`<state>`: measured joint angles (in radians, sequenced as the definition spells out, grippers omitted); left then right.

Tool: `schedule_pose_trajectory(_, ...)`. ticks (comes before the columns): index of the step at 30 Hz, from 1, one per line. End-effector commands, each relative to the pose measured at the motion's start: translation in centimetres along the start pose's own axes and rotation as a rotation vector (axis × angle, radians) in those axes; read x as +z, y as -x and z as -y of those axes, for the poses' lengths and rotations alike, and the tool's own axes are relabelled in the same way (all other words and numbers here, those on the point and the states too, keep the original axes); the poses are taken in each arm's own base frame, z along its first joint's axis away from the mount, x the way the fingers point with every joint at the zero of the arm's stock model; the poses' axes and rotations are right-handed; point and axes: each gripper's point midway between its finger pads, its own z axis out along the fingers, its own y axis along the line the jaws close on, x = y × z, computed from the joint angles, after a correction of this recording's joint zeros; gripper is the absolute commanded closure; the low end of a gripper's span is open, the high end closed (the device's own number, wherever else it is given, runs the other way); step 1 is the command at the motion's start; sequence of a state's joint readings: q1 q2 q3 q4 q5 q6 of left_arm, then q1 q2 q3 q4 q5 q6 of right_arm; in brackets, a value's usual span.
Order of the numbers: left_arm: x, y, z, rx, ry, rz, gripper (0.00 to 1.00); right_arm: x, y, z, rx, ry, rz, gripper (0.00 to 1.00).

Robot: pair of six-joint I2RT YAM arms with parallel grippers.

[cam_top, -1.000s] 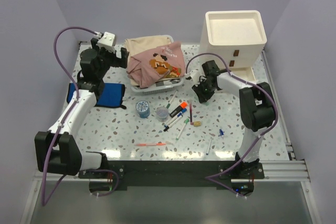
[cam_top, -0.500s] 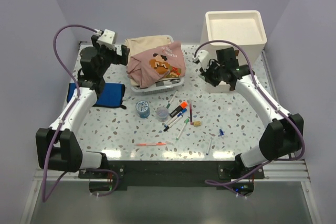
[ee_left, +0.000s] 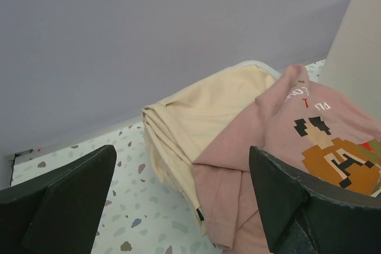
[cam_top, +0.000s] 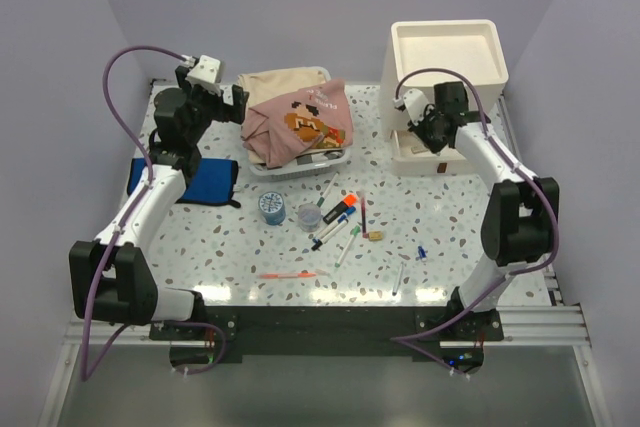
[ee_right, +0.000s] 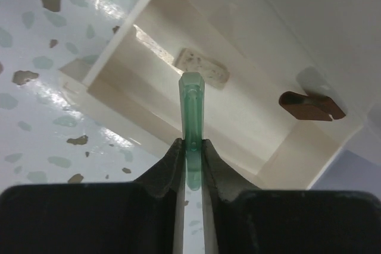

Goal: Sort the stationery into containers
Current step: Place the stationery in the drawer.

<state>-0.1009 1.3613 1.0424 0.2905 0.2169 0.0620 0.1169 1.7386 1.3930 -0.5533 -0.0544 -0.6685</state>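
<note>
My right gripper [ee_right: 191, 144] is shut on a slim translucent green pen [ee_right: 191, 99], which points into the pulled-out drawer [ee_right: 125, 52] of the cream-white containers unit [cam_top: 446, 87]. A small speckled eraser [ee_right: 201, 66] lies inside that drawer, and a brown handle [ee_right: 311, 105] shows above it. In the top view the right gripper [cam_top: 420, 129] hangs at the unit's front. More stationery lies mid-table: markers [cam_top: 340, 210], a blue tape roll [cam_top: 271, 206], a clear cup [cam_top: 309, 217] and an orange pen [cam_top: 285, 274]. My left gripper [ee_left: 184, 203] stands open beside the clothes, holding nothing.
A clear basket [cam_top: 300, 169] piled with beige cloth [ee_left: 202, 111] and a pink shirt [ee_left: 286, 147] sits at the back middle. A blue cloth [cam_top: 205, 180] lies on the left. Walls close in on the back and both sides.
My right arm has swung from the middle of the table back to the front of the drawer unit with the green pen in its jaws. The left arm has hardly moved.
</note>
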Motion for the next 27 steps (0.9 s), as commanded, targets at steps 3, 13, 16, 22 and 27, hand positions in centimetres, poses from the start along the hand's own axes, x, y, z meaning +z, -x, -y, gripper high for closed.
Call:
schedule_pose_trajectory(3,0.0,3.9,0.0,0.009,-0.003,0.103,0.02,-1.8,3.4,2.6,-0.026,-0.085,0.095,0.55)
schedule_pose_trajectory(13,0.0,3.7,0.3,-0.013,-0.015,0.107,0.0,-7.1,1.4,-12.5,-0.127,0.492,0.162,0.49)
schedule_pose_trajectory(16,0.0,3.3,0.5,-0.015,-0.019,0.099,0.0,-7.5,-0.4,-17.4,-0.253,0.572,0.178,0.47)
schedule_pose_trajectory(22,-0.1,2.7,0.5,-0.014,-0.017,0.079,0.0,-6.7,-1.3,-21.0,-0.403,0.58,0.231,0.44)
schedule_pose_trajectory(27,-0.3,2.3,0.8,-0.018,-0.029,0.072,0.0,-5.8,-2.2,-22.8,-0.51,0.628,0.232,0.38)
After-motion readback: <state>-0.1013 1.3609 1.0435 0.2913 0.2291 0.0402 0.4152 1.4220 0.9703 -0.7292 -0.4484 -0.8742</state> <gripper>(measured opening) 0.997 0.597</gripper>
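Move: The open drawer that my right hand is filling has its middle about 4 cm ahead, 2 cm right and 9 cm below this hand, which still pinches the green piece; the white eraser already in the drawer lies some 4 cm ahead, 3 cm left. Down on the table, the small yellow block is roughly 19 cm back and 13 cm left, the pink pen 13 cm back and 15 cm left. From my left hand the drawer is about 47 cm right, 3 cm ahead, 26 cm below. I open my right fingers at once, a bit past half, and let the green piece go over the drawer. Then I swing back and left, about 19 cm and 13 cm, rising slightly before dipping to some 5 cm below my start, towards the yellow block. On the way I turn the hand nearly 40 degrees counter-clockwise and tip it further down, ending above the block without touching it. ##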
